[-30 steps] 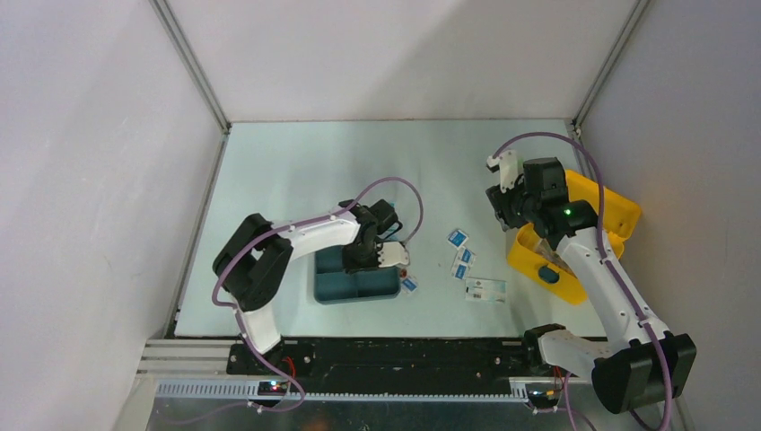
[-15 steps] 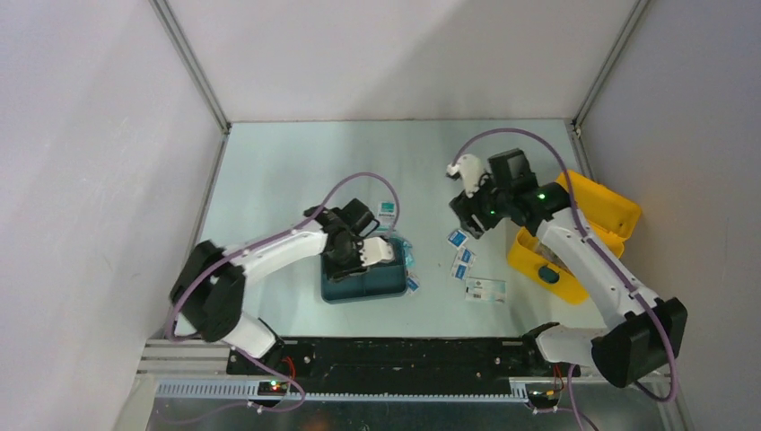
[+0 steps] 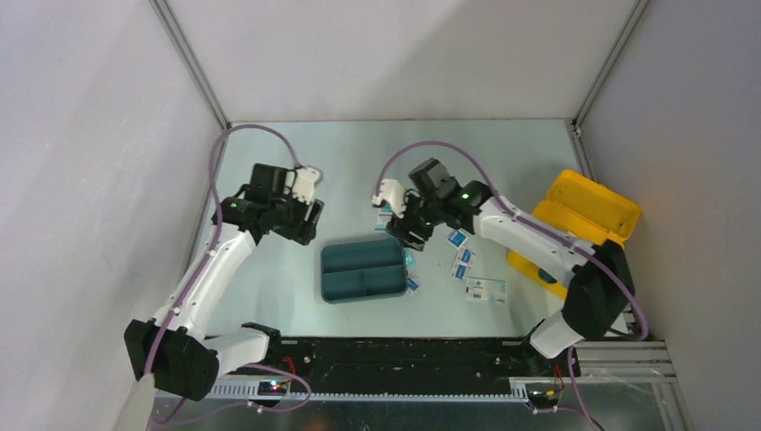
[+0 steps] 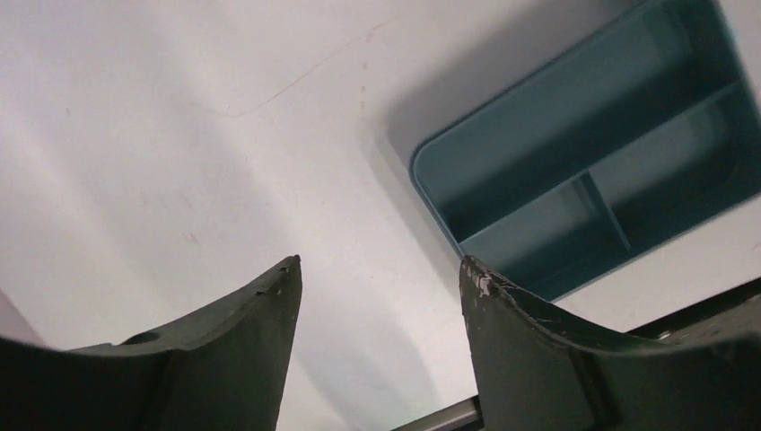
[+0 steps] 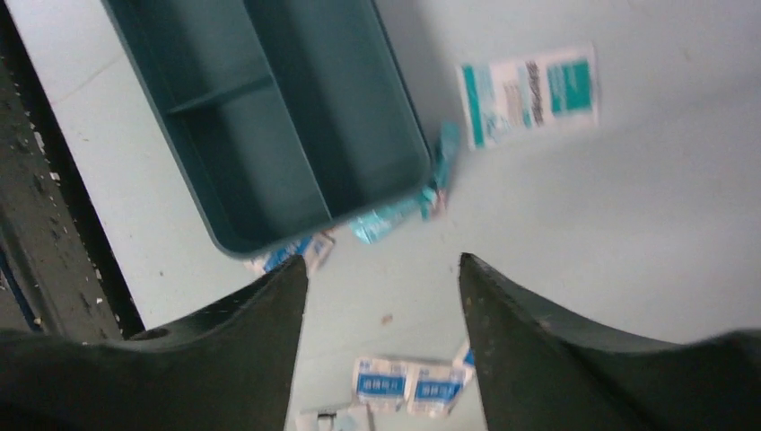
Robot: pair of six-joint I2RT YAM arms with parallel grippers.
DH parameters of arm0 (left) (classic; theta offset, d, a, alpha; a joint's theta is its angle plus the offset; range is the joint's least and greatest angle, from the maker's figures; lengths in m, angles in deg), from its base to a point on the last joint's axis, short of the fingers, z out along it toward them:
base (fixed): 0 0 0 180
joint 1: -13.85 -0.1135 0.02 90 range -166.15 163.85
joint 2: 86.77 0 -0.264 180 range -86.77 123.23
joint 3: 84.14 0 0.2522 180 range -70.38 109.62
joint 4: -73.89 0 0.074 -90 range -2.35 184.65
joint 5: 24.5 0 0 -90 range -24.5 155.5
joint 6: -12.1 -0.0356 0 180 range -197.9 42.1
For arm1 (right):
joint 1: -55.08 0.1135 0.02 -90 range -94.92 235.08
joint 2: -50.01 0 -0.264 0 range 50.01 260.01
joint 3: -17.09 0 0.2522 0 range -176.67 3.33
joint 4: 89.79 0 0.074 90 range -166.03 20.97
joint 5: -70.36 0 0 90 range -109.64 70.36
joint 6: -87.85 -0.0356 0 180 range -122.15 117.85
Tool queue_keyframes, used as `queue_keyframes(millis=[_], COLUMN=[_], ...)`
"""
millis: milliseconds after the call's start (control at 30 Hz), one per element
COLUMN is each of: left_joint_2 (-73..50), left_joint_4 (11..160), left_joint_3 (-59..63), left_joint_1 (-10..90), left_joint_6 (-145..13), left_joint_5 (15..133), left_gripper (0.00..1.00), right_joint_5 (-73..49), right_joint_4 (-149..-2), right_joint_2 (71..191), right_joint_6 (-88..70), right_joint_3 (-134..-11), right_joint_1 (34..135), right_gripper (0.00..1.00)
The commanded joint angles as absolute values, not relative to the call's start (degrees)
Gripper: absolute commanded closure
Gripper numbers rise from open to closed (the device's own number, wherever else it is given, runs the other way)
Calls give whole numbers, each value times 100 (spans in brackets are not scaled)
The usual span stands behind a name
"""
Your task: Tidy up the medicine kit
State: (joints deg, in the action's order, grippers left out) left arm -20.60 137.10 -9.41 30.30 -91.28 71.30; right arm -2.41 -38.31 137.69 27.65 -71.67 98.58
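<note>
The yellow medicine kit (image 3: pixel 588 215) stands open at the table's right edge, away from both arms. The dark-teal divided tray (image 3: pixel 362 269) lies in the middle, with nothing in the compartments that show; it also shows in the left wrist view (image 4: pixel 592 171) and the right wrist view (image 5: pixel 287 117). My left gripper (image 3: pixel 303 229) (image 4: pixel 381 269) is open and empty, up and to the left of the tray. My right gripper (image 3: pixel 406 229) (image 5: pixel 384 269) is open and empty above the tray's far right corner. Small white-and-blue packets (image 5: pixel 408 386) lie below it.
A white-and-teal sachet (image 5: pixel 528 94) lies past the tray, and a crumpled teal packet (image 5: pixel 395 215) lies against its rim. More packets (image 3: pixel 463 262) and a flat white card (image 3: pixel 485 289) lie between tray and kit. A black rail (image 3: pixel 404 355) runs along the near edge.
My left gripper has left the tray and swung up and left. My right arm has swung left from the kit to the tray's far right corner. The tray shifted slightly.
</note>
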Motion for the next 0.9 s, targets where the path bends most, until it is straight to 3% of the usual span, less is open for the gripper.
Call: queue_keyframes(millis=[0, 100, 333, 633, 867], left_joint_2=[-2060, -1955, -1956, -2037, -2028], left_joint_4=[13575, 13579, 13565, 13528, 13524], left_joint_3=[-726, -669, -652, -694, -691], left_joint_1=[2248, 1811, 1160, 1104, 1096], left_joint_6=[-7922, -7835, -7579, -7603, -7616], left_joint_5=[7810, 7818, 8186, 8355, 8367], left_gripper=[29, 29, 29, 29, 30], right_joint_5=[216, 115, -256, -393, -442], right_joint_4=[-4217, -4276, -4246, -4062, -4045], right_joint_2=[14456, 14979, 15797, 16546, 16797], right_joint_6=[3320, 3508, 3842, 3919, 3933], right_joint_3=[-7703, -7880, -8216, -8597, -8684], right_joint_1=[10401, 10823, 11235, 11255, 11255], right_gripper=[39, 46, 49, 53, 63])
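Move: The empty green tray's centre, with its long divider, lies about 11 cm left of the right hand, 3 cm back and some 15 cm below. On the table, the gauze packet is about 10 cm ahead of that hand and 4 cm to its left; a blue sachet lies about 6 cm back and 2 cm to its right, by the tray's right end. From the left hand the tray's centre is about 12 cm right, 4 cm back and 15 cm down. Down and left in one sweep, bending slightly back, the right hand travels about 11 cm left towards the tray's middle, then sinks almost straight, some 13 cm in all. It turns about 20 degrees counter-clockwise, and its fingers close part way, one on each side of the long divider. The left hand, open, draws about 5 cm left, away from the tray, turning counter-clockwise, then waits. ##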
